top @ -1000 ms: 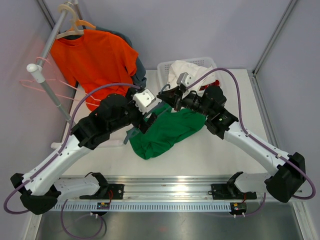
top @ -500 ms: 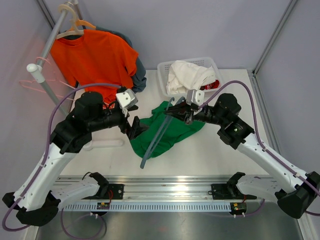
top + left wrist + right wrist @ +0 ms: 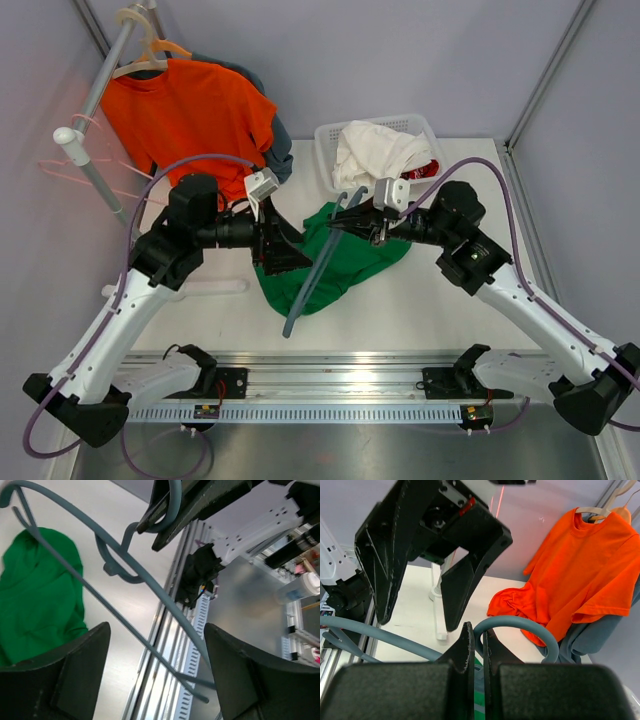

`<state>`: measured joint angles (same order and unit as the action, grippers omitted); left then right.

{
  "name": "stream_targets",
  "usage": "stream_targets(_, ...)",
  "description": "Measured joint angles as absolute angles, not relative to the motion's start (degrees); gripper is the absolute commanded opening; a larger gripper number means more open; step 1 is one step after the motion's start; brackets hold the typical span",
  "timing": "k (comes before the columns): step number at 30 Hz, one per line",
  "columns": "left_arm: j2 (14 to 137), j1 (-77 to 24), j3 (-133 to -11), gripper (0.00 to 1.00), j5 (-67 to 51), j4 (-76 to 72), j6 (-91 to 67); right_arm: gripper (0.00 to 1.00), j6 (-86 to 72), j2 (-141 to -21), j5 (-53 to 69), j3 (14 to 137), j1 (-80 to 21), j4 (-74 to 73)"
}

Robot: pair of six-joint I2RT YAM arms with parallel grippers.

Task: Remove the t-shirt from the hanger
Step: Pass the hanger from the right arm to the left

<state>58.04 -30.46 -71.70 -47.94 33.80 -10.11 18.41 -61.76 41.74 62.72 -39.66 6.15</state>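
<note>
The green t-shirt (image 3: 350, 262) lies crumpled on the white table, off the hanger. The grey-blue hanger (image 3: 310, 285) hangs slanted above it, its lower end near the table's front. My right gripper (image 3: 342, 222) is shut on the hanger's hook (image 3: 517, 625), seen in the right wrist view between its jaws (image 3: 476, 630). My left gripper (image 3: 278, 247) is open and empty, just above the shirt's left edge. In the left wrist view its gripper (image 3: 156, 626) is spread wide, with the hanger (image 3: 130, 592) and the t-shirt (image 3: 35, 595) beyond it.
A garment rack (image 3: 95, 95) at the back left carries an orange t-shirt (image 3: 190, 115) on a hanger, a grey garment behind it and pink hangers (image 3: 75, 165). A white basket (image 3: 425, 125) with white and red clothes stands at the back right. The rack's white foot (image 3: 200, 288) lies on the table.
The arms drew apart and the hanger stayed clear of the green t-shirt, held by the right gripper. The left gripper pulled back, then edged right over the shirt's left edge.
</note>
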Motion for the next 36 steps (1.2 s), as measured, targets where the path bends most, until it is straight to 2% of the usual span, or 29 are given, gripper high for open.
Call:
stream_targets(6,59.5,-29.7,-68.1,0.67,-53.3,30.0,-14.7,0.0,18.5,-64.2,41.8,64.3,-39.7,6.2)
stream_targets(14,59.5,-29.3,-67.8,0.47,-56.5,28.5,-17.2,0.0,18.5,-66.4,42.7,65.3,-39.7,6.2)
stream_targets(23,64.0,-29.0,-67.8,0.45,-59.7,30.3,-17.4,0.0,18.6,-66.5,42.7,65.4,-39.7,6.2)
stream_targets(30,64.6,-28.9,-67.8,0.39,-61.0,31.2,-17.4,0.0,19.3,-67.4,42.7,65.4,-39.7,6.2)
stream_targets(36,64.6,-28.9,-67.8,0.16,-62.5,32.1,-17.5,0.02,19.4,-67.6,43.1,65.4,-39.7,6.6)
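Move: The grey hanger slants through the air, held by its far end in the right gripper. The stretch to grip lies about 3 cm right of the left hand, 3 cm back and 2 cm lower. The right gripper is roughly 8 cm right and 6 cm ahead of the left hand, slightly higher. From the right hand, the left gripper is therefore 8 cm left and 6 cm back. The green t-shirt lies some 33 cm below the left hand, 12 cm ahead and 6 cm right. Sink the left gripper about 3 cm and ease it a little right and back onto the hanger's bar, rolling it some 20 degrees about its fingers so its forward side dips. Narrow the fingers from wide open until they pinch the bar. Keep the right gripper shut on the hanger and bring it about 2.5 cm forward and left, sinking slightly, to meet the left. ##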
